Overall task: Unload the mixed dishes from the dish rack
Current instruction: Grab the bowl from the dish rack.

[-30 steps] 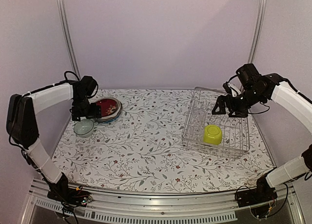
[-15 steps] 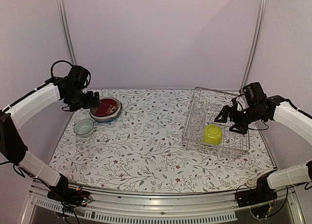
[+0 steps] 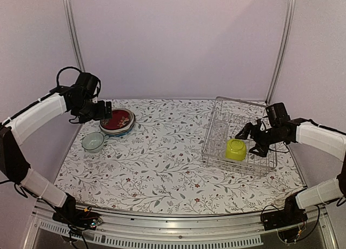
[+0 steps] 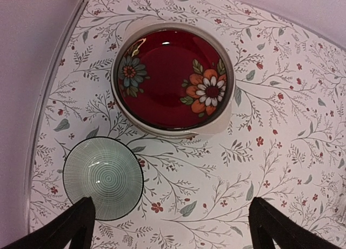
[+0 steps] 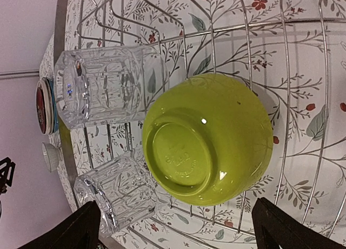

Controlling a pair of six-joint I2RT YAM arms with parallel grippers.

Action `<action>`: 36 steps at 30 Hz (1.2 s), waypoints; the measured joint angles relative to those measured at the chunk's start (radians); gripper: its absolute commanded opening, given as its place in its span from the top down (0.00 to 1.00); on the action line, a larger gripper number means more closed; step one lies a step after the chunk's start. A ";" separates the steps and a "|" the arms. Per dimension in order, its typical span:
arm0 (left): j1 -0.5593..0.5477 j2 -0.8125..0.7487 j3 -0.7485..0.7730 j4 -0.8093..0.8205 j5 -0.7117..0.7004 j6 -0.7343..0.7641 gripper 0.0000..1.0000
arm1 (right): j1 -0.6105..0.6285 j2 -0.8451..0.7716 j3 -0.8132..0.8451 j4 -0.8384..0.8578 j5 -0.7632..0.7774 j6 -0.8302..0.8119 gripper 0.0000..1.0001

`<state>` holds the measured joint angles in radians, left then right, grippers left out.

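Note:
The dish rack [image 3: 238, 166], a silver wire basket, stands on the right of the table. Inside it a lime-green bowl [image 3: 235, 149] [image 5: 208, 138] lies upside down beside two clear glasses standing upside down [image 5: 102, 86] [image 5: 116, 197]. My right gripper [image 3: 251, 142] [image 5: 178, 233] hovers open just above the bowl, holding nothing. On the far left, a red floral plate [image 3: 119, 119] [image 4: 172, 78] tops a stack of plates. A small pale ribbed bowl [image 3: 93, 142] [image 4: 102, 178] sits on the cloth beside it. My left gripper [image 3: 103, 112] [image 4: 170, 227] hangs open above them, empty.
A floral tablecloth [image 3: 162, 162] covers the table. Rack wires [image 5: 286, 70] and upright prongs surround the bowl. Pale walls with metal posts [image 3: 73, 43] close in the left, back and right sides.
The right gripper has come down and forward into the rack, over the lime-green bowl. The left arm has lifted off the plate stack and now hovers above it.

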<state>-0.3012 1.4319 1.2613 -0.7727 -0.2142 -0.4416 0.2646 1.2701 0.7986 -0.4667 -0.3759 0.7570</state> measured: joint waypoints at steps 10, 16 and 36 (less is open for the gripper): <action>0.000 0.000 0.000 0.007 0.000 0.005 0.00 | -0.018 0.014 -0.107 0.139 0.016 0.094 0.01; 0.000 0.000 0.000 0.013 0.005 0.004 0.00 | -0.044 0.063 -0.165 0.231 -0.014 0.116 0.01; 0.000 -0.001 -0.002 0.030 0.021 0.004 0.00 | -0.069 0.129 -0.179 0.364 -0.044 0.126 0.01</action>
<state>-0.3012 1.4311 1.2591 -0.7425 -0.1928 -0.4374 0.1951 1.3987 0.6197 -0.1028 -0.4202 0.8833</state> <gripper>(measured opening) 0.995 0.988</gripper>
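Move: The upturned lime-green bowl lies about 6 cm below my right hand, some 3 cm ahead and 3 cm to its left. Two clear glasses lie in the rack about 8 cm left of the bowl, one roughly 8 cm farther out than the bowl and the other about 1 cm nearer. From my idle left hand the bowl is around 55 cm to the right, some 7 cm back and 14 cm lower. I sink my right hand about 5 cm into the rack beside the green bowl, drifting a centimetre to my right and turning the wrist slightly clockwise. Then, staying low, I ease forward about 2 cm so my wide-open fingers come either side of the bowl; I don't close them yet. ##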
